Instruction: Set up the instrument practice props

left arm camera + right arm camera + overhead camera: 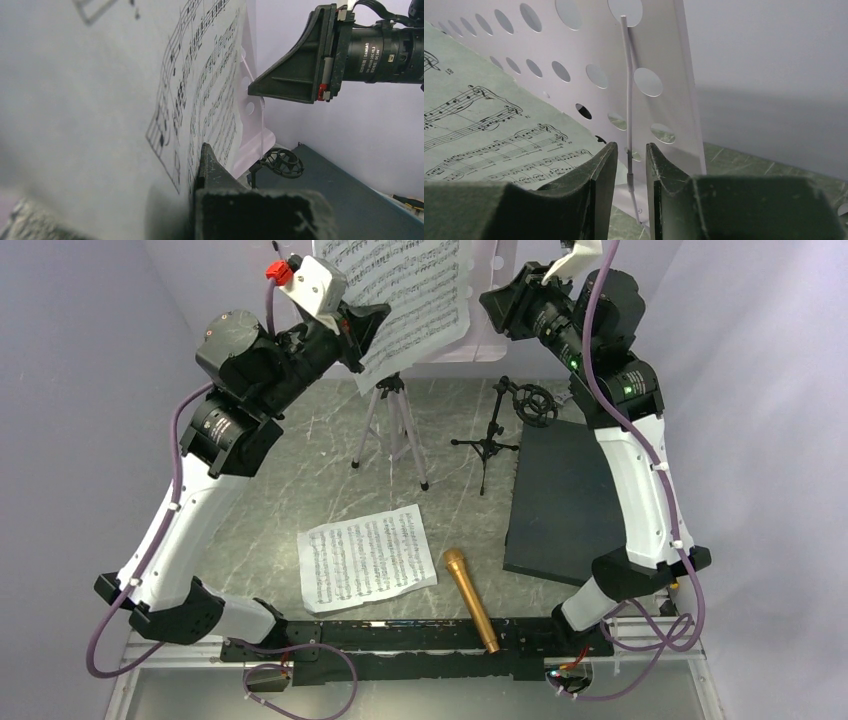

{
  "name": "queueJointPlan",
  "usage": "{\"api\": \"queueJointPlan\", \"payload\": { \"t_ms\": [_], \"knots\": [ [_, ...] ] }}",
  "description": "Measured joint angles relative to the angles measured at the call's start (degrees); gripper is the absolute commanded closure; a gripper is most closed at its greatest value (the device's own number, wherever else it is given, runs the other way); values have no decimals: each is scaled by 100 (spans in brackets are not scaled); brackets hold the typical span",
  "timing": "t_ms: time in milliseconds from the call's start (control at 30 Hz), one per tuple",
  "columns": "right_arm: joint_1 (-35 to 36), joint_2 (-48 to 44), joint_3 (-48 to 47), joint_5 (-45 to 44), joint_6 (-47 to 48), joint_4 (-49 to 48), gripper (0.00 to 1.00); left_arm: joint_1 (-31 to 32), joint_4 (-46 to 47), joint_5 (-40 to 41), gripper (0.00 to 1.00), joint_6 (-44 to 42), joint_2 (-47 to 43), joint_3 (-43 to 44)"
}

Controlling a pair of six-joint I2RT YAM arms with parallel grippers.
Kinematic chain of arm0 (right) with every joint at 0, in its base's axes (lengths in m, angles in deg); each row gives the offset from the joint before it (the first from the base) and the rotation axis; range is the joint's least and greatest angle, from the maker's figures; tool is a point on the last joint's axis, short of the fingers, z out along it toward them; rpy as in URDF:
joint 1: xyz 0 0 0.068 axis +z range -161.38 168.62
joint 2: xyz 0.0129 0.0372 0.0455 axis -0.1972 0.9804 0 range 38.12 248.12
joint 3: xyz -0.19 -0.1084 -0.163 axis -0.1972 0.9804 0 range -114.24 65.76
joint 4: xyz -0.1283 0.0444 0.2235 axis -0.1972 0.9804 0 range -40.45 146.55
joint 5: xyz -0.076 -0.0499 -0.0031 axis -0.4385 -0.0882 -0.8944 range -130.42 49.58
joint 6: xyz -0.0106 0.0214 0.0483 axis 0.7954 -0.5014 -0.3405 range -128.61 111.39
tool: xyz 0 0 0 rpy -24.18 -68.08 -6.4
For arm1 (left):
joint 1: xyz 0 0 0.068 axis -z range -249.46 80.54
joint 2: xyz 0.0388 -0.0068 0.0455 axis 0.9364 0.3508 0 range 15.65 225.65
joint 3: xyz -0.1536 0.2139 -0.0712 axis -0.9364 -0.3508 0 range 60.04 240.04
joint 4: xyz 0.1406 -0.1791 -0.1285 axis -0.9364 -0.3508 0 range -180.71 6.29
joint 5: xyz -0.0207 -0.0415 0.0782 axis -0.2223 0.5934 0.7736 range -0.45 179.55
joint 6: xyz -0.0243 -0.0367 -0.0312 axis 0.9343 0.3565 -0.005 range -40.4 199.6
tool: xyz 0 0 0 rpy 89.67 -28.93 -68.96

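The pale lilac music stand [392, 430] stands at the back centre on its tripod. One music sheet [410, 300] leans on its perforated desk [664, 50]. My left gripper [372, 328] is shut on that sheet's left edge; in the left wrist view one finger [212, 165] presses the paper [200, 75] and the other finger is hidden behind it. My right gripper [631, 155] is at the desk's right side, its jaws narrowly open either side of the thin white page-holder wire [628, 100], without touching it. A second sheet [365, 560] and the gold microphone [470, 598] lie on the table. The black mic stand [490, 445] stands behind them.
A dark grey slab [565, 500] lies flat at the right, beside the mic stand. Grey-lilac walls close in the back and both sides. A black rail [400, 640] with the arm bases runs along the near edge.
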Motion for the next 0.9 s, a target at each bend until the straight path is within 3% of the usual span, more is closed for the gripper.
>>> {"api": "queueJointPlan", "payload": {
  "t_ms": [267, 567, 900],
  "knots": [
    [0, 55, 0, 9, 17, -46, 79, -2, 22, 2, 97, -4, 184, 177],
    [-4, 48, 131, 50, 74, -280, 99, -85, 197, -4, 97, -2, 267, 186],
    [-11, -190, 516, 208, 164, -538, 100, -232, 256, -68, 97, 15, 411, 236]
  ]
}}
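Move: The stand's pale retaining rod stands upright between the right fingertips, about 1 cm ahead, its middle a little above them. The middle of the music sheet is some 10 cm to the right hand's left, level in reach and 4 cm higher. For the left hand, already holding that sheet, the stand plate's middle is about 10 cm ahead and some 2 cm up; the rod is roughly 9 cm ahead, 12 cm right and slightly lower. Hardly shifting, the right hand shuts its fingers from about a third open until they pinch the retaining rod near its lower part. Meanwhile the left hand pushes forward about 3 cm towards the stand plate, fingers still closed on the music sheet and its wrist all but steady. ##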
